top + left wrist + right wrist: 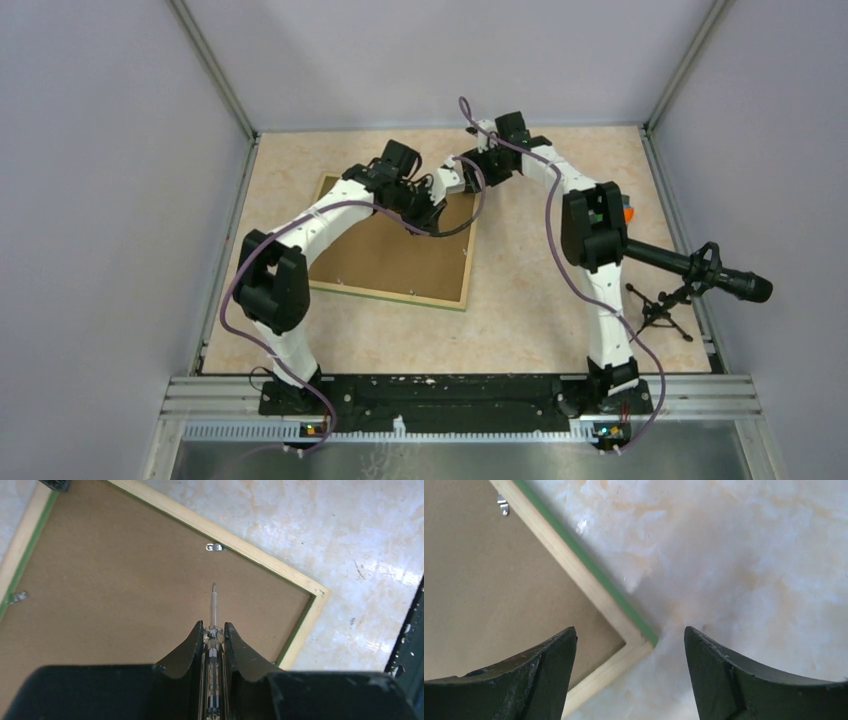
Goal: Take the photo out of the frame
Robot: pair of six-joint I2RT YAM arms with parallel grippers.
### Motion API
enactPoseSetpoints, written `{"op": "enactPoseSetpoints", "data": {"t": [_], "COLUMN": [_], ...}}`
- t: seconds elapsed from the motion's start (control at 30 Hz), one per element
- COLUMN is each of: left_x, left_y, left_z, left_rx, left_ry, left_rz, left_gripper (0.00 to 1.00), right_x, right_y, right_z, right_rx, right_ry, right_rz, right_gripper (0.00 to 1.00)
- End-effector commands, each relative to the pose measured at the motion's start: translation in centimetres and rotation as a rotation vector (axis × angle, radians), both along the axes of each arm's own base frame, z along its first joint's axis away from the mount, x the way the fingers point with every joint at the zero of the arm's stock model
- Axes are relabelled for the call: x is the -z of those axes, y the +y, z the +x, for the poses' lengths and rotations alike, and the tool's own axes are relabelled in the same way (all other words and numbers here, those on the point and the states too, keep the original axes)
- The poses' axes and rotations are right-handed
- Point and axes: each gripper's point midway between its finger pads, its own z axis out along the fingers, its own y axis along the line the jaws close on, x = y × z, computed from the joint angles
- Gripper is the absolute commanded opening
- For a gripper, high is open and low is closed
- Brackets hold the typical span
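Observation:
The frame (390, 262) lies face down on the table, its brown fibreboard back up, edged in pale wood and green. The photo is hidden under that back. My left gripper (214, 625) is shut on a clear-handled screwdriver (213, 602). Its metal tip hovers over the frame's back (100, 605), a little short of a small metal clip (214, 547) on the edge. Another clip (17, 597) sits on the left edge. My right gripper (630, 630) is open just above the frame's corner (642, 641), with nothing between its fingers. In the top view both grippers meet at the frame's far right corner (470, 197).
A black telescope (700, 268) on a small tripod (660, 310) pokes in at the table's right edge. Grey walls close in the marbled tabletop (530, 300) on three sides. A metal rail (460, 392) with the arm bases runs along the near edge.

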Motion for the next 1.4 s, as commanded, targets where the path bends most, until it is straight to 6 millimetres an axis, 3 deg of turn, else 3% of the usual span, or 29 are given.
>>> {"op": "enactPoseSetpoints", "data": {"t": [0.0,0.13,0.27,0.47,0.73,0.97,1.37], "left_x": [-2.2,-2.1,-1.8,-0.5,1.7,3.0,4.7], "left_y": [-0.9,-1.0,-1.4,-2.2,-3.4,-4.1,-3.6], "left_z": [2.3,2.7,2.8,1.9,0.2,-1.5,-1.6], "left_rx": [0.016,0.029,0.06,0.104,0.152,0.249,0.26], "left_ry": [-0.102,-0.125,-0.127,-0.124,-0.094,-0.116,-0.113], "left_rz": [-0.026,-0.021,-0.02,0.006,0.026,0.078,0.166], "left_gripper": [0.0,0.0,0.0,0.0,0.0,0.0,0.0], "right_x": [-0.4,0.8,1.6,3.3,4.1,4.9,5.3], "right_y": [2.0,3.2,3.8,2.4,0.9,0.4,0.5], "right_z": [2.5,2.3,0.7,-2.9,-5.9,-6.2,-6.3], "right_rx": [-0.073,-0.125,-0.166,-0.16,-0.134,-0.092,-0.077], "right_ry": [-0.087,-0.052,0.014,0.113,0.157,0.168,0.179], "right_rz": [0.054,0.102,0.13,0.092,0.058,0.039,0.048], "right_gripper": [0.77,0.74,0.61,0.44,0.33,0.29,0.26]}}
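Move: The right hand hangs open over the frame's far-right corner; the spot on the far bar beside that corner is about 2 cm to its left, 1 cm farther out and 4 cm below, with the far-bar clip some 13 cm left and 1 cm ahead. From the left hand, which holds the screwdriver, the right-bar clip lies about 9 cm right, 1 cm ahead and 11 cm down; the near-right corner is roughly 12 cm back and 8 cm right. Down, left and slightly forward, the right hand lowers its fingers astride the far bar beside the corner, closing as it then drags back about 6 cm, and keeps the bar pinched. The left hand, still gripping the screwdriver, first eases 2 cm forward, then goes back, right and down about 4 cm each way, turning some 15 degrees clockwise and bringing the tip close to the right-bar clip. ##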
